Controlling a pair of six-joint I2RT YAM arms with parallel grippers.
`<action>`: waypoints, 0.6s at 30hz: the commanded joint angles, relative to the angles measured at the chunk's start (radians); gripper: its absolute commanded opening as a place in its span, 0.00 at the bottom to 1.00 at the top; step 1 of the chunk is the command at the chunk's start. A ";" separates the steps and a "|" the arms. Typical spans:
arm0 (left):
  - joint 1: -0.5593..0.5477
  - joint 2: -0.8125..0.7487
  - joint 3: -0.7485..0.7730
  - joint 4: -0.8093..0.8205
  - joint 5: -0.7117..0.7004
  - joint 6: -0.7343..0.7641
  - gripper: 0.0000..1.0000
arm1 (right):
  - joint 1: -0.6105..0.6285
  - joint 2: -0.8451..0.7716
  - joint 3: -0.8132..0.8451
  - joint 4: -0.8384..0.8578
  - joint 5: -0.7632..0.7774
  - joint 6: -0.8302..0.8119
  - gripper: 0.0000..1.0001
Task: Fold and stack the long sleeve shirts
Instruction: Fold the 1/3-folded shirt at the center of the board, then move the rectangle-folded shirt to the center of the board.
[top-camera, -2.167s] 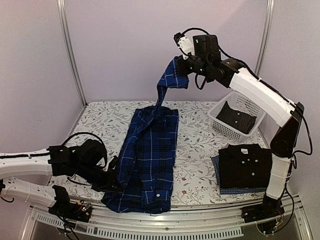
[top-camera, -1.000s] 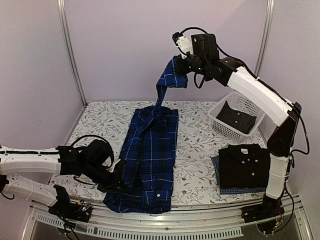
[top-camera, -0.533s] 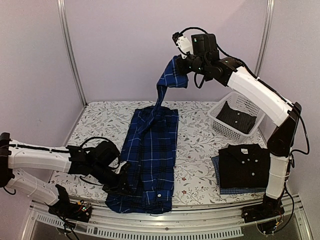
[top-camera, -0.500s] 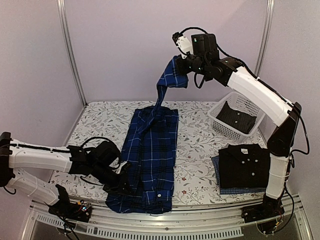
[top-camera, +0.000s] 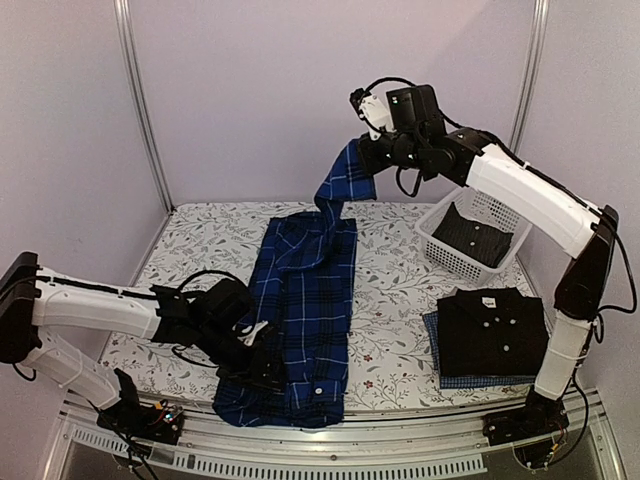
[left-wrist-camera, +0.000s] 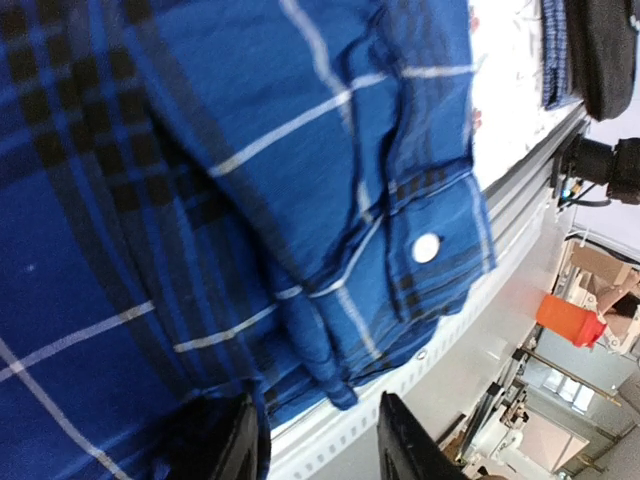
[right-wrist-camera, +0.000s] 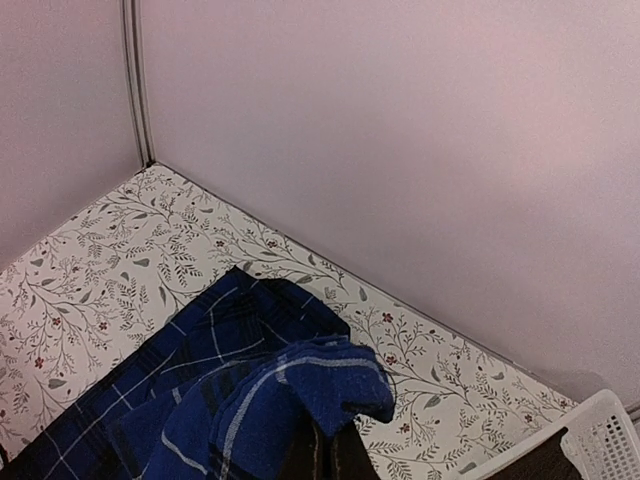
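The dark blue plaid shirt (top-camera: 305, 300) lies lengthwise in a long strip down the middle of the table. One sleeve rises from its far end to my right gripper (top-camera: 368, 160), which is shut on the cuff high above the table. In the right wrist view the cloth (right-wrist-camera: 250, 400) bunches over the closed right gripper (right-wrist-camera: 335, 455). My left gripper (top-camera: 262, 372) rests low on the shirt's near left part. In the left wrist view it (left-wrist-camera: 320, 450) stands open, with the folded hem and a white button (left-wrist-camera: 427, 248) just beyond the fingertips (left-wrist-camera: 410, 440).
A folded black shirt (top-camera: 492, 330) lies on a blue check shirt (top-camera: 465, 381) at the front right. A white lattice basket (top-camera: 440, 250) with dark cloth (top-camera: 470, 235) stands at the back right. The table's metal front rail (top-camera: 400, 455) runs just below the plaid hem.
My left gripper has slid right along the plaid shirt's near part and opened, letting go of the cloth. The right gripper has shifted a little right and down with the sleeve.
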 joint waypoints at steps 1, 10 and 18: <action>0.008 -0.037 0.130 -0.085 -0.079 0.086 0.45 | 0.010 -0.110 -0.181 -0.002 -0.120 0.124 0.00; 0.267 0.027 0.305 -0.021 -0.124 0.183 0.45 | 0.046 -0.167 -0.506 0.049 -0.242 0.285 0.00; 0.483 0.331 0.529 0.131 -0.162 0.277 0.43 | 0.060 -0.103 -0.612 0.119 -0.352 0.387 0.00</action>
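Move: The right hand, pinching the sleeve up high, has the folded shirt's middle about 17 cm back, 15 cm to its left and 34 cm below; the collar end is some 11 cm ahead and 13 cm left, while the basket stands level with the hand, 30 cm to its right. From the open left hand, low over the hem end, the shirt's middle is roughly 18 cm ahead and 5 cm right, and the buttoned cuff about 9 cm right. The right hand keeps its pinch on the sleeve and lowers it some 20 cm towards the upper part of the shirt, drawing back half as far while the fingers tip about 30 degrees further down. With its fingers staying open, the left hand comes up off the hem end and then sweeps forward along the shirt, about 23 cm in all and 9 cm higher, swinging slightly right before coming back left, turning counter-clockwise and tilting its fingers outward, to end above the upper left edge of the shirt. ##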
